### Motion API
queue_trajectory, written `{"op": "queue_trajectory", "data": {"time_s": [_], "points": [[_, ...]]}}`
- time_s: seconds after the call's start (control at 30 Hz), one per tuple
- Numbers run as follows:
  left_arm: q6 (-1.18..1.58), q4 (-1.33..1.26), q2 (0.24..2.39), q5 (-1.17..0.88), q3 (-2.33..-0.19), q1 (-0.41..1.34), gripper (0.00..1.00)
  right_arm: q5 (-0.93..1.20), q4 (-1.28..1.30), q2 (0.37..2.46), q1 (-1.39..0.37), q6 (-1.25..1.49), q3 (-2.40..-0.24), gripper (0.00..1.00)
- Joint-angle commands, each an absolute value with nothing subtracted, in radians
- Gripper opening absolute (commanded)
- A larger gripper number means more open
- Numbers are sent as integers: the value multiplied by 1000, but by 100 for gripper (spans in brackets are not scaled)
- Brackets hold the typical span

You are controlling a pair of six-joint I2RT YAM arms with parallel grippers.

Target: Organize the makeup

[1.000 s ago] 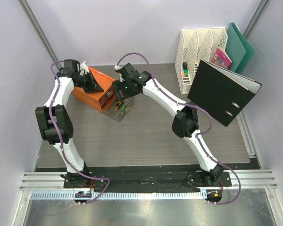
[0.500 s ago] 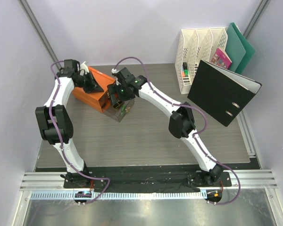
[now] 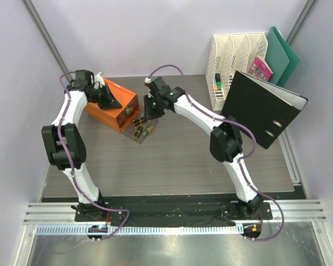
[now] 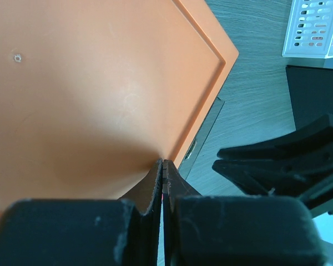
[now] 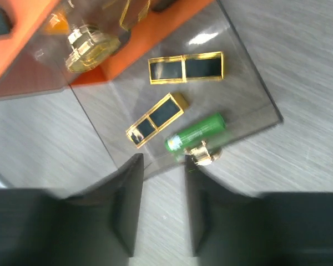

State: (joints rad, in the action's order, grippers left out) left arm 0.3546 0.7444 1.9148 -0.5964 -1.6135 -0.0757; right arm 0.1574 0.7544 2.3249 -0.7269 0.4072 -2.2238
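Note:
An orange box (image 3: 126, 103) stands at the back left, with a clear drawer (image 3: 142, 131) pulled out of it. In the drawer lie two black-gold lipsticks (image 5: 186, 67) (image 5: 156, 119) and a small green tube (image 5: 195, 133), behind the drawer's gold knob (image 5: 204, 154). A clear upper drawer with a gold knob is shut in the box's front. My right gripper (image 5: 162, 169) hovers just in front of the pulled-out drawer's knob, nearly shut, with only table between its fingers (image 5: 127, 199). My left gripper (image 4: 164, 163) is shut, its tips resting on the box's orange lid (image 4: 100, 83).
A white file rack (image 3: 233, 55) with a pink booklet (image 3: 260, 67) and green folders (image 3: 283, 52) stands at the back right. A black binder (image 3: 263, 108) leans in front of it. The right gripper's dark fingers (image 4: 288, 166) show beside the box in the left wrist view.
My right gripper has pulled back from over the drawer toward the right, uncovering the lipsticks and green tube, and its jaws have narrowed. The left arm has not moved.

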Motion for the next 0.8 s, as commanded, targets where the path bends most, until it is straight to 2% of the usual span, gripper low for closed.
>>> {"op": "queue_trajectory", "data": {"time_s": [0.0, 0.03, 0.13, 0.43, 0.77], "points": [[252, 1057, 2068, -348, -1480, -55, 0, 316, 565, 2178, -678, 541, -2062, 16], [253, 1055, 2069, -350, -1482, -55, 0, 342, 540, 2168, -663, 567, -1993, 6], [253, 1054, 2072, -350, -1483, -55, 0, 394, 465, 2138, -644, 623, -1887, 2], [249, 1060, 2079, -347, -1489, -55, 0, 451, 400, 2124, -626, 647, -1746, 1], [250, 1069, 2077, -348, -1497, -55, 0, 474, 365, 2238, -627, 698, -1816, 1]]}}
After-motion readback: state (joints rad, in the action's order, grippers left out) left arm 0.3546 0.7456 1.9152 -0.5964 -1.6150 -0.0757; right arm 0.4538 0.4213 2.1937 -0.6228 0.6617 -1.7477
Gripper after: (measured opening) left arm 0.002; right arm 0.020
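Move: The open drawer's front knob is about 7 cm below the right hand, 2 cm nearer the base and level sideways. The green tube is just inside it, roughly 3 cm back and 2 cm left of the hand; the near gold compact lies 3 cm back and 6 left, the far one 2 ahead and 5 left. The orange cabinet's middle is some 8 cm ahead and 16 left. From the left hand the knob lies about 9 cm back, 11 right and 10 down. The left hand's shut fingertips stay resting on the orange cabinet's top while the right hand, touching nothing that can be seen, snaps its half-open fingers shut. It swings right nearly 4 cm, sinks about 5 cm and draws back some 3 cm towards the drawer's knob, then eases slightly left again, the wrist turning over 20 degrees so the fingers point more to the left. ##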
